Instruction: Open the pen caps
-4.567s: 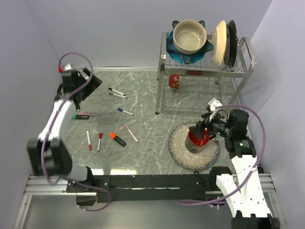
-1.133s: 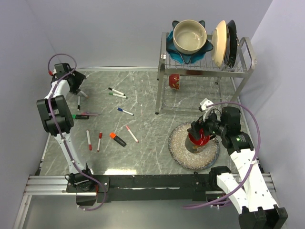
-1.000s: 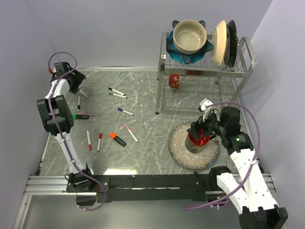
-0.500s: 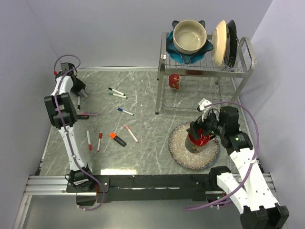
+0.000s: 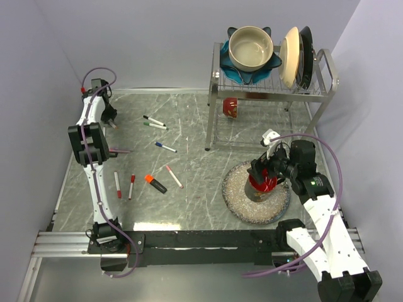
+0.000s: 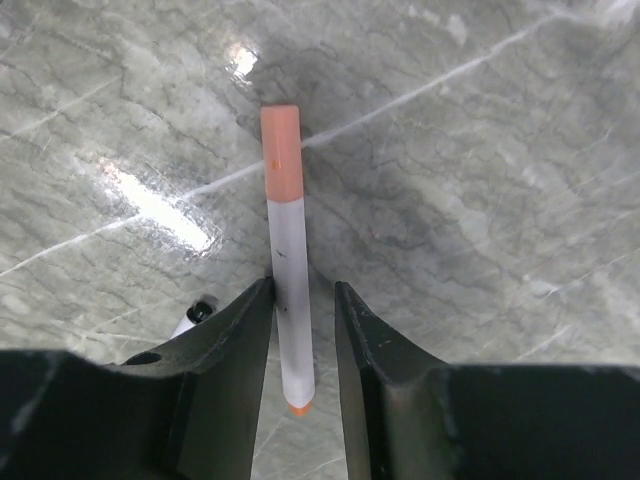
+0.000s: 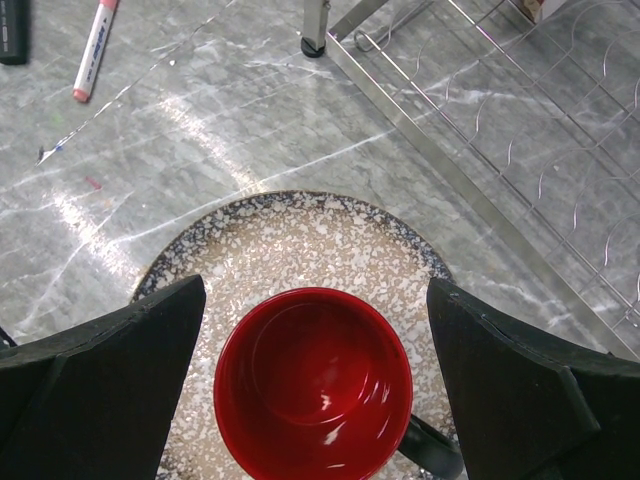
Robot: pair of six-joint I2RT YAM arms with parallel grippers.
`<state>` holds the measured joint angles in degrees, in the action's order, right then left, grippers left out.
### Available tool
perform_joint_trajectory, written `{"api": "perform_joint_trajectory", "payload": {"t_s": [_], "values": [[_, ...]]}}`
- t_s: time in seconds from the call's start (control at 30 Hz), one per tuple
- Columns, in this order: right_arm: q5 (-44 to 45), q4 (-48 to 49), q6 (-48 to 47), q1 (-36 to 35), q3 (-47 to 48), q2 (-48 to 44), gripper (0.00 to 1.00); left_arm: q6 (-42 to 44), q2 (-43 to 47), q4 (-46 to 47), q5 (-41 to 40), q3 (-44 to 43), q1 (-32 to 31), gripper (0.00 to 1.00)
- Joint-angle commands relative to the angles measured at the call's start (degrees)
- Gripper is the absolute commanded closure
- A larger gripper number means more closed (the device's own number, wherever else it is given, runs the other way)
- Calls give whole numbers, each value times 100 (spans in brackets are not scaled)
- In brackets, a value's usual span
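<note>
A white marker point(image 6: 292, 290) with a salmon cap point(image 6: 281, 150) lies on the marble between the jaws of my left gripper point(image 6: 300, 295). The left finger touches the barrel and a thin gap shows at the right finger. From above, this gripper point(image 5: 107, 117) is at the far left of the table. Other capped pens lie to its right: black point(image 5: 153, 119), green point(image 5: 155, 126), blue point(image 5: 165, 147), two red point(image 5: 118, 185) point(image 5: 132, 187) and an orange-capped highlighter point(image 5: 155, 184). My right gripper point(image 7: 315, 290) stands wide open above a red mug point(image 7: 312, 385), holding nothing.
The red mug stands on a speckled plate point(image 7: 300, 240) at the right. A metal dish rack point(image 5: 271, 88) with bowls and plates stands at the back right, a red can point(image 5: 230, 107) under it. Another pen's end point(image 6: 197, 315) pokes out beside my left finger.
My left jaws have narrowed round the white marker and the left arm has swung a little to the right. The right arm has stayed still.
</note>
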<state>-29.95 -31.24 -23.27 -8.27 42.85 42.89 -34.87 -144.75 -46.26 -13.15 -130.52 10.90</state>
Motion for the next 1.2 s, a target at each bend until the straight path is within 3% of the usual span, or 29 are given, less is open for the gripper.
{"api": "perform_joint_trajectory", "payload": {"t_s": [0.0,0.27,0.47,0.67,0.83,1.17], "values": [[51,206,-20,-60,30,-97,0,498,-141,-454,-153,-44,-61,64],[113,215,-20,-104,30,-150,0,1193,-326,-867,-513,-114,-518,68],[130,224,-29,-113,30,-185,0,1395,-46,-710,-383,509,-589,85],[113,215,-38,-113,22,-194,0,1378,1042,186,742,1598,-746,99],[78,224,-64,-104,4,-185,0,1062,2028,1151,1568,2600,-782,99],[-300,163,-108,-96,-31,-123,0,-123,4242,3498,2878,5902,-633,99]]}}
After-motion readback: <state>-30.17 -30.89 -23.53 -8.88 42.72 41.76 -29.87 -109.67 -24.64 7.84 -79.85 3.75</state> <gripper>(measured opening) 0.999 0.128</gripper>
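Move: Between the left hand's open fingers lies the orange-capped pen, its middle about 1 cm to the left and 1 cm below, cap end pointing forward-left. A black-ended marker lies some 10 cm back and 2 cm left of this hand, a pair of pink markers 18 cm back and 10 cm right, the green pen 3 cm back and 26 cm right. From the right hand, the orange-capped pen is roughly 33 cm ahead, 80 cm left and 18 cm below. Closing on the pen's white barrel, nearer the end without the cap, the left hand edges right and slightly back close above the table until the fingers pinch it. Keeping that grip, it speeds up right and back towards the green pen, about 14 cm right and 10 cm back in all, turning some 20 degrees clockwise and rising 4 cm towards the end. ##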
